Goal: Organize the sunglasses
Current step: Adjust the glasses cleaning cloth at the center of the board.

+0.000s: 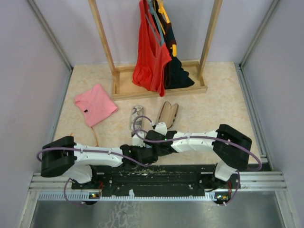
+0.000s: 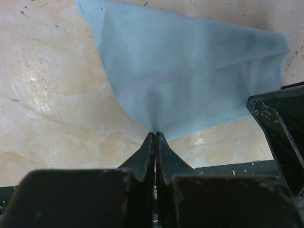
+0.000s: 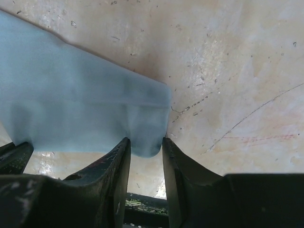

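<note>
The sunglasses (image 1: 137,114) lie on the table beyond both grippers, beside an open brown case (image 1: 167,114). My left gripper (image 2: 156,135) is shut on the edge of a light blue cloth (image 2: 190,71) spread over the table. My right gripper (image 3: 145,141) stands open, and a corner of the same cloth (image 3: 76,114) reaches in between its fingertips. In the top view the two grippers meet near the front middle, the left gripper (image 1: 145,154) just below the right gripper (image 1: 151,137), and they hide most of the cloth.
A folded pink garment (image 1: 95,104) lies at the left. A wooden rack (image 1: 159,88) at the back carries hanging red and dark clothes. The black rail (image 1: 156,175) runs along the near edge. The right gripper's finger (image 2: 280,133) shows at the right of the left wrist view.
</note>
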Robot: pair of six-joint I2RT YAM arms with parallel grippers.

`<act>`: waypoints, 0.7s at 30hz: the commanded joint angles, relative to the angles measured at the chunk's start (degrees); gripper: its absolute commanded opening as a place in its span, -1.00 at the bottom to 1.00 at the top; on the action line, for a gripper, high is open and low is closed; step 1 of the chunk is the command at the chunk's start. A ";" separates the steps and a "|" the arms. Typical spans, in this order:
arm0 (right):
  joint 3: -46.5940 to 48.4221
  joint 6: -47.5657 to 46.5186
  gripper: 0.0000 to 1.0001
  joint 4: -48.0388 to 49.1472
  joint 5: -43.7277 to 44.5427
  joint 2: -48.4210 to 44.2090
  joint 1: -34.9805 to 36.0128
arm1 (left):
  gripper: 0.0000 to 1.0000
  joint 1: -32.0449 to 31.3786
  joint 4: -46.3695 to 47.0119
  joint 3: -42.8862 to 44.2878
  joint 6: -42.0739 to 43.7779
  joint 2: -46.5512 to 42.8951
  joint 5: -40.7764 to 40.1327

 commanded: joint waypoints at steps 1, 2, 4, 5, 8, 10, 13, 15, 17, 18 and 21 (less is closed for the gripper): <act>-1.85 1.33 -0.36 -0.87 -1.75 1.34 1.29 | -1.00 -0.53 -3.02 -2.53 1.31 0.95 4.04; -2.27 1.42 -0.39 -0.40 -2.20 3.16 1.30 | -1.00 -0.53 -2.88 -2.51 1.42 0.96 4.05; -3.23 1.83 -0.46 0.54 -2.76 3.95 1.29 | -1.00 -0.53 -2.57 -2.40 1.72 1.01 4.04; -3.65 2.01 -0.51 0.99 -2.80 4.00 1.33 | -1.00 -0.53 -2.57 -2.38 1.71 1.11 3.96; -4.70 2.54 -0.71 2.42 -2.47 3.62 1.31 | -1.00 -0.61 -2.21 -2.23 1.83 1.07 3.80; -5.32 2.58 -0.81 3.27 -1.91 3.03 1.29 | -1.00 -0.58 -1.54 -2.26 2.27 0.96 3.58; -6.41 2.05 -1.00 5.62 -1.22 0.79 1.29 | -1.00 -0.62 0.13 -2.33 3.58 0.50 3.19; -7.30 1.48 -1.00 7.89 -1.10 -1.25 1.29 | -1.00 -0.61 0.98 -2.27 4.42 0.09 2.59; -8.12 0.74 -1.00 10.28 -1.08 -3.65 1.30 | -1.00 -0.54 1.94 -2.03 5.63 -0.32 1.96; -8.39 0.57 -1.00 11.23 -0.94 -4.82 1.29 | -1.00 -0.53 2.13 -1.62 6.11 -0.54 1.55; -8.94 0.10 -1.00 13.47 -0.87 -9.14 1.29 | -1.00 -0.53 2.07 0.17 7.65 -1.68 0.23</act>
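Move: Around and just under the right hand's part-open fingers lies the near-right corner of the glasses cleaning cloth; the cloth's middle is about 4 cm ahead of that hand and 6 cm to its left. That corner is some 9 cm to the right of the left hand and 2 cm ahead. From the right hand, the open glasses case stands roughly 23 cm ahead and 5 cm right, the grey pouch 23 cm ahead and 12 cm left. Closing from about a third open to fully shut, the right fingers pinch the cloth's near-right corner almost in place, drifting only some 0.5 cm left while the wrist tips about 8 degrees, fingertips swinging left. The left hand stays put with its shut fingers still holding the near-left edge, twisting a few degrees clockwise at the end. ##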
